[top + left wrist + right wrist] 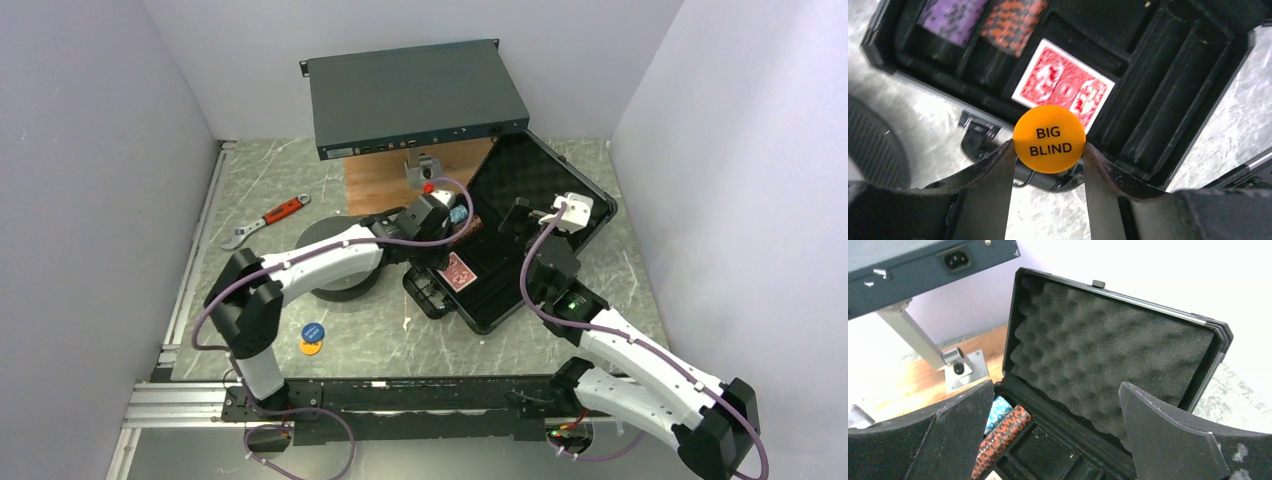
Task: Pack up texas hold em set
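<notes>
The black case (492, 318) lies open in the middle of the table, its foam-lined lid (1108, 355) standing up behind. My left gripper (1049, 150) is shut on an orange disc (1049, 139) marked BIG BLIND, held by its edges just above the case's near rim. In the tray below are a purple chip stack (950, 17), a brown stack (1013, 22) and the red-backed card deck (1063, 87). My right gripper (1056, 385) hangs open over the tray, facing the lid, with a teal stack (998, 412) by its left finger. A blue disc (313, 330) and a yellow disc (310, 348) lie on the table.
A dark grey round spool (340, 270) sits under the left arm. A teal-grey metal box (415, 98) stands raised at the back over a wooden board (385, 180). A red-handled wrench (265, 220) lies at the left. White walls close in both sides.
</notes>
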You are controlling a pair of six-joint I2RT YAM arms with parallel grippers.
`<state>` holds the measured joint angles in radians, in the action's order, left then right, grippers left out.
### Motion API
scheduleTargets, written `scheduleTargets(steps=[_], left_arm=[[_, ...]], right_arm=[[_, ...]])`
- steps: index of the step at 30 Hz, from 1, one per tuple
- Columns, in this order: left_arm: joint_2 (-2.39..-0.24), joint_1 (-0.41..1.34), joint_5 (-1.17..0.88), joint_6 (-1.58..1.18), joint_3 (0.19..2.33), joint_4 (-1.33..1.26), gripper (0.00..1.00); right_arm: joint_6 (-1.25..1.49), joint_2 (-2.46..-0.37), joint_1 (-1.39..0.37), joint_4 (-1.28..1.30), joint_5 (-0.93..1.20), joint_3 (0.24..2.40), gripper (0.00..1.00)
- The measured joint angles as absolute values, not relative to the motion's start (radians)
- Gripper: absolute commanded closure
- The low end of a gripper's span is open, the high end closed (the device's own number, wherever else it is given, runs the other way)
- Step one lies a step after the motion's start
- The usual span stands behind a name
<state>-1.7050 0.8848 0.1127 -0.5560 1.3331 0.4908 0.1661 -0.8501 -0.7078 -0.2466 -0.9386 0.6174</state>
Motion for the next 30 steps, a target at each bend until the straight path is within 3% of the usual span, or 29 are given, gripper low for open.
scheduleTargets(steps=[13,30], left_arm=[[-1.971,0.899,0.043,-0.526,1.618,0.464,1.00],[-2.218,0.913,-0.004,-0.500,1.841,0.394,1.00]], right_arm=[[0.166,-0.838,-0.706,-0.284,-0.990,0.616,0.00],[0.167,-0.828,-0.702,-0.280,-0.996,0.616,0.00]])
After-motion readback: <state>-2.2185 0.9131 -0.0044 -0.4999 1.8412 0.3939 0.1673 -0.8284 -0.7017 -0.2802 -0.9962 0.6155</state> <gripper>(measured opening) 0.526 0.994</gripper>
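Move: The left hand already pinches the orange BIG BLIND button. The case's empty compartment, which it is heading for, lies about 10 cm ahead, 11 cm to the right and some 10 cm below. The red cards lie about 4 cm ahead, 4 cm right and 9 cm down. The orange chip stack is roughly 14 cm ahead, 6 cm right and 8 cm down. From the idle right hand the compartment is about 10 cm ahead, 5 cm left and 25 cm down. The left hand carries the BIG BLIND button from above the case's front rim, past the red cards, to over the empty compartment beside the orange chip stack, about 13 cm to the right and some 6 cm forward. It runs level at first, then sinks about 4 cm as it slows, turning some 10 degrees clockwise, with the fingers pointing slantwise down and keeping their unchanged pinch on the button's edges. ##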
